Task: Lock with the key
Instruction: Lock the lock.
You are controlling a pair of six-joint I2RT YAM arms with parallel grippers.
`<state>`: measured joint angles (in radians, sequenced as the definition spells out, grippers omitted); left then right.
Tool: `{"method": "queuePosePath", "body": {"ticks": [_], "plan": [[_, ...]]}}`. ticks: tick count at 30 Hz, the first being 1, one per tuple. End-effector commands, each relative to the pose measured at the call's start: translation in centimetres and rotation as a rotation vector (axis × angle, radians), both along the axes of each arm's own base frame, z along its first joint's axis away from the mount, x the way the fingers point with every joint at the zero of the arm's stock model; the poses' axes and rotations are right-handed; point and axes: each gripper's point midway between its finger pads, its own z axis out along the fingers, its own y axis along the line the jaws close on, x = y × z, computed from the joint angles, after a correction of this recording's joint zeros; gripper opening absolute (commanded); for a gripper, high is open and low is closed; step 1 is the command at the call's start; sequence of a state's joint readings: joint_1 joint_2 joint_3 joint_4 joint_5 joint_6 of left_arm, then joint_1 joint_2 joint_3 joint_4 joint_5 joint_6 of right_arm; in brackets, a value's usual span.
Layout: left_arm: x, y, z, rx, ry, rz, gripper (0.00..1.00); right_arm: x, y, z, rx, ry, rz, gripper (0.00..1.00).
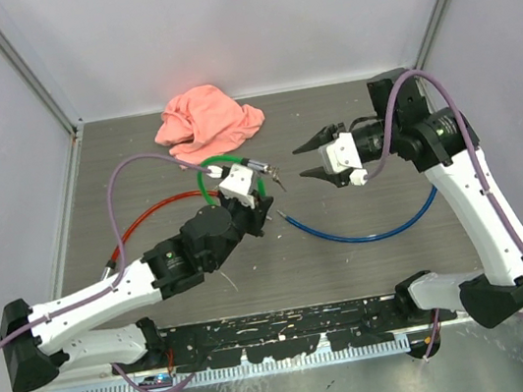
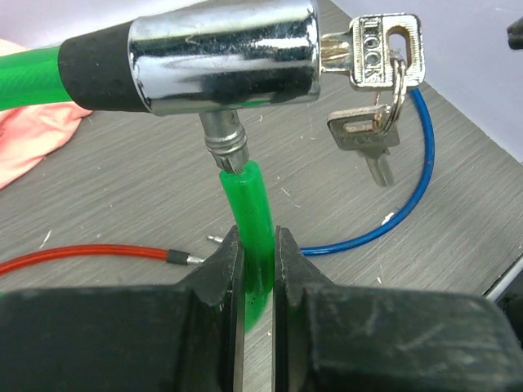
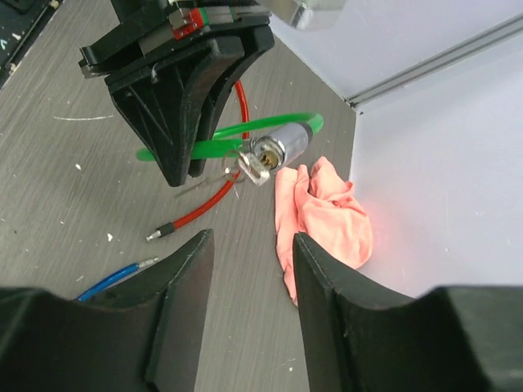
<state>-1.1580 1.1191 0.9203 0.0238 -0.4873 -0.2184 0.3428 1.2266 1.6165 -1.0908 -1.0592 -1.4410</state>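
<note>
A green cable lock with a chrome cylinder (image 2: 221,57) is held up off the table. My left gripper (image 2: 259,245) is shut on the green cable (image 2: 249,204) just below the cylinder's pin. The key (image 2: 380,57) is stuck in the cylinder's end, and a second key (image 2: 368,139) hangs from its ring. From above, the cylinder (image 1: 238,172) and key (image 1: 273,172) point right, toward my right gripper (image 1: 306,161). That gripper is open and holds nothing, a short gap from the key. In the right wrist view the key (image 3: 253,170) lies ahead of the right gripper (image 3: 252,241).
A pink cloth (image 1: 208,120) is bunched at the back of the table. A red cable (image 1: 146,219) lies to the left, under the left arm. A blue cable (image 1: 367,234) curves across the table below the right gripper. Enclosure walls close in three sides.
</note>
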Motion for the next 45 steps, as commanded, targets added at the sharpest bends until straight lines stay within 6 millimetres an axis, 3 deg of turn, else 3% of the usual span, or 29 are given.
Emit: {"method": "queuePosePath", "body": {"ticks": [1,19,29,45], "plan": [[0.0,-1.2,3.2,-0.106,0.000,-0.021,0.00,-0.5,0.6,1.6,0.008,-0.126,0.065,0.47],[-0.2,-2.9,3.4,-0.118,0.025,-0.064,0.00,-0.3,1.2,-1.6,-0.091,-0.129,0.060,0.41],[-0.3,-3.2,3.4,-0.118,0.032,-0.077,0.00,-0.5,1.5,-1.4,-0.092,-0.136,0.069,0.39],[-0.3,-3.2,3.8,-0.129,0.027,-0.076,0.00,-0.3,1.7,-1.9,-0.081,-0.072,0.022,0.20]]}}
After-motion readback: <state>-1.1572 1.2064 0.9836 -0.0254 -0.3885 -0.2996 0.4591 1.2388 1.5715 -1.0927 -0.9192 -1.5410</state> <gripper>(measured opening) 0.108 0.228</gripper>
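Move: The key's bow sticks out of the lock about 5 cm to the right hand's left, nearly level and roughly 1 cm below. The lock is some 4 cm farther left than the bow and 1 cm farther forward; the spare key dangles about 3 cm below the bow and 2 cm nearer the base. From the left hand, still gripping the green hose under the lock, the bow lies about 3 cm forward, 4 cm right and 4 cm above. Left, then down about 3 cm, the right hand closes on the key while its fingers, at first half open and later nearly shut, come to straddle the bow. The left hand keeps its grip on the hose and brings lock and key roughly 3 cm right and a little down to meet it, tipping its fingers slightly downward. ##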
